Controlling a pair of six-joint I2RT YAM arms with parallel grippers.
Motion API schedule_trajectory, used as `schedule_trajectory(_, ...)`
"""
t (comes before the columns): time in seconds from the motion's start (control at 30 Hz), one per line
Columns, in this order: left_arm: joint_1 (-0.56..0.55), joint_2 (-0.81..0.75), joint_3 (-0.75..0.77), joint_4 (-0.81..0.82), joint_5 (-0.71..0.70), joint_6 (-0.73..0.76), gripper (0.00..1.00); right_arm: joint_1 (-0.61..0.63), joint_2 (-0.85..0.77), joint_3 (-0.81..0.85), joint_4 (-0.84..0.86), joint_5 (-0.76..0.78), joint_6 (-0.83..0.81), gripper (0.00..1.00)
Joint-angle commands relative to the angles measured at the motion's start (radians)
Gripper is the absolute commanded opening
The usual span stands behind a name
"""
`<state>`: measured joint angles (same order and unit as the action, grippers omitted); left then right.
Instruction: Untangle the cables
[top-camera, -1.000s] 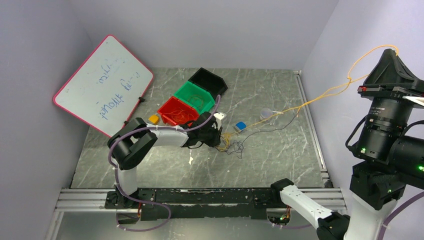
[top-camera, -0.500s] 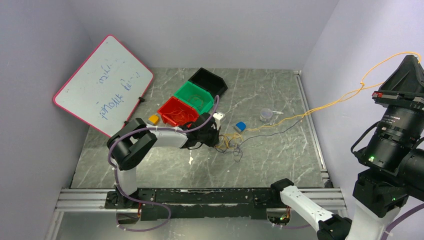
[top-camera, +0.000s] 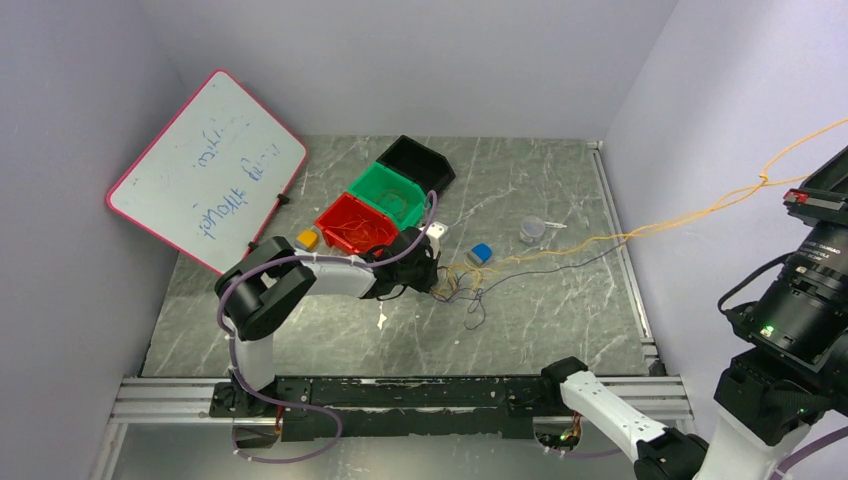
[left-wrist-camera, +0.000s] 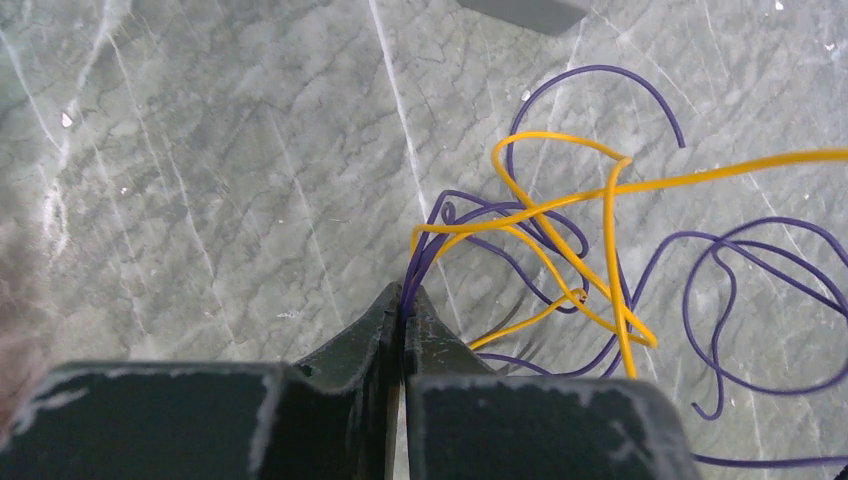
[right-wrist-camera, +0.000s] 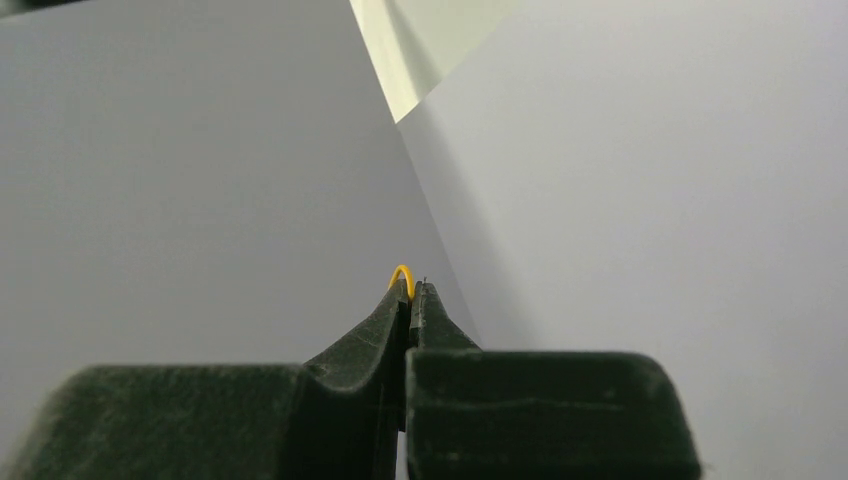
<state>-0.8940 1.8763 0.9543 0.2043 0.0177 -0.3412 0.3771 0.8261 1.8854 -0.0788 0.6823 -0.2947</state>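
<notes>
On the marble table lies a tangle of cables (top-camera: 462, 280): a yellow cable (left-wrist-camera: 610, 190) looped through a dark purple cable (left-wrist-camera: 700, 270). My left gripper (left-wrist-camera: 404, 295) is low over the table at the tangle's left side (top-camera: 432, 272), shut on strands of the purple cable. The yellow cable (top-camera: 680, 222) runs taut up and to the right, off the frame's edge. My right gripper (right-wrist-camera: 410, 288) is raised high against the wall, shut on a small loop of the yellow cable (right-wrist-camera: 401, 271). A purple strand (top-camera: 560, 260) trails right beneath the yellow one.
Red bin (top-camera: 352, 222), green bin (top-camera: 390, 192) and black bin (top-camera: 415, 160) stand in a row behind the left arm. A blue block (top-camera: 481, 253), an orange block (top-camera: 307, 239) and a small clear cup (top-camera: 533, 229) lie nearby. A whiteboard (top-camera: 205, 170) leans at the left wall.
My right arm has swung further right and outward, drawing the yellow cable tighter and lower. The left gripper has closed on the purple cable beside the tangle.
</notes>
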Motion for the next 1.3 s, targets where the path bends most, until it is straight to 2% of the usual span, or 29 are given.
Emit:
schedule_trajectory(0.0, 0.003, 0.078, -0.057, -0.174, -0.103, 0.024, 0.07, 0.013, -0.004, 0.012, 0.027, 0.011, -0.011, 0.00)
schedule_trajectory(0.27, 0.003, -0.050, -0.053, -0.152, -0.082, 0.037, 0.08, 0.021, 0.083, 0.005, -0.225, -0.133, 0.152, 0.00)
schedule_trajectory(0.47, 0.003, -0.184, -0.023, -0.165, -0.059, 0.075, 0.43, 0.021, 0.107, -0.119, -0.318, -0.225, 0.300, 0.00)
schedule_trajectory(0.57, 0.003, -0.260, -0.014, -0.161, -0.031, 0.092, 0.56, 0.020, 0.127, -0.159, -0.344, -0.241, 0.344, 0.00)
schedule_trajectory(0.6, 0.003, -0.286, -0.015, -0.155, -0.016, 0.096, 0.63, 0.020, 0.130, -0.176, -0.346, -0.248, 0.356, 0.00)
schedule_trajectory(0.63, 0.003, -0.307, -0.017, -0.147, 0.002, 0.100, 0.75, 0.020, 0.131, -0.195, -0.344, -0.261, 0.370, 0.00)
schedule_trajectory(0.73, 0.002, -0.377, -0.020, -0.108, 0.067, 0.122, 0.89, 0.019, 0.135, -0.243, -0.346, -0.295, 0.403, 0.00)
schedule_trajectory(1.0, 0.002, -0.530, -0.022, 0.005, 0.174, 0.153, 0.93, 0.020, 0.150, -0.321, -0.363, -0.350, 0.490, 0.00)
schedule_trajectory(1.27, 0.002, -0.527, 0.050, 0.099, 0.321, 0.166, 0.93, 0.020, 0.146, -0.362, -0.335, -0.379, 0.581, 0.00)
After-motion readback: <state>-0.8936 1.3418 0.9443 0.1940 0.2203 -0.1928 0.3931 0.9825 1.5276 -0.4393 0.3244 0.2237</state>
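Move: The tangle of yellow and purple cable lies about 5 cm to the right of the left fingers, level with them and at their height; they already pinch its purple strands. From there the blue block is some 8 cm ahead and 9 cm right, the red bin about 15 cm ahead and 17 cm left. From the right gripper, high up with the yellow cable, the tangle is roughly 18 cm ahead, 29 cm left and 69 cm below; the plastic cup is about 32 cm ahead and 14 cm left, 68 cm below. Ease the left gripper a couple of centimetres left, open it wide to let go of the purple cable, and lift it about 23 cm, drawing slightly back as the fingers tip up. Meanwhile keep the right gripper shut on the yellow cable and swing it forward, down and left, roughly 20, 20 and 16 cm, towards the tangle and cup, pitching the wrist down and turning it counter-clockwise. ##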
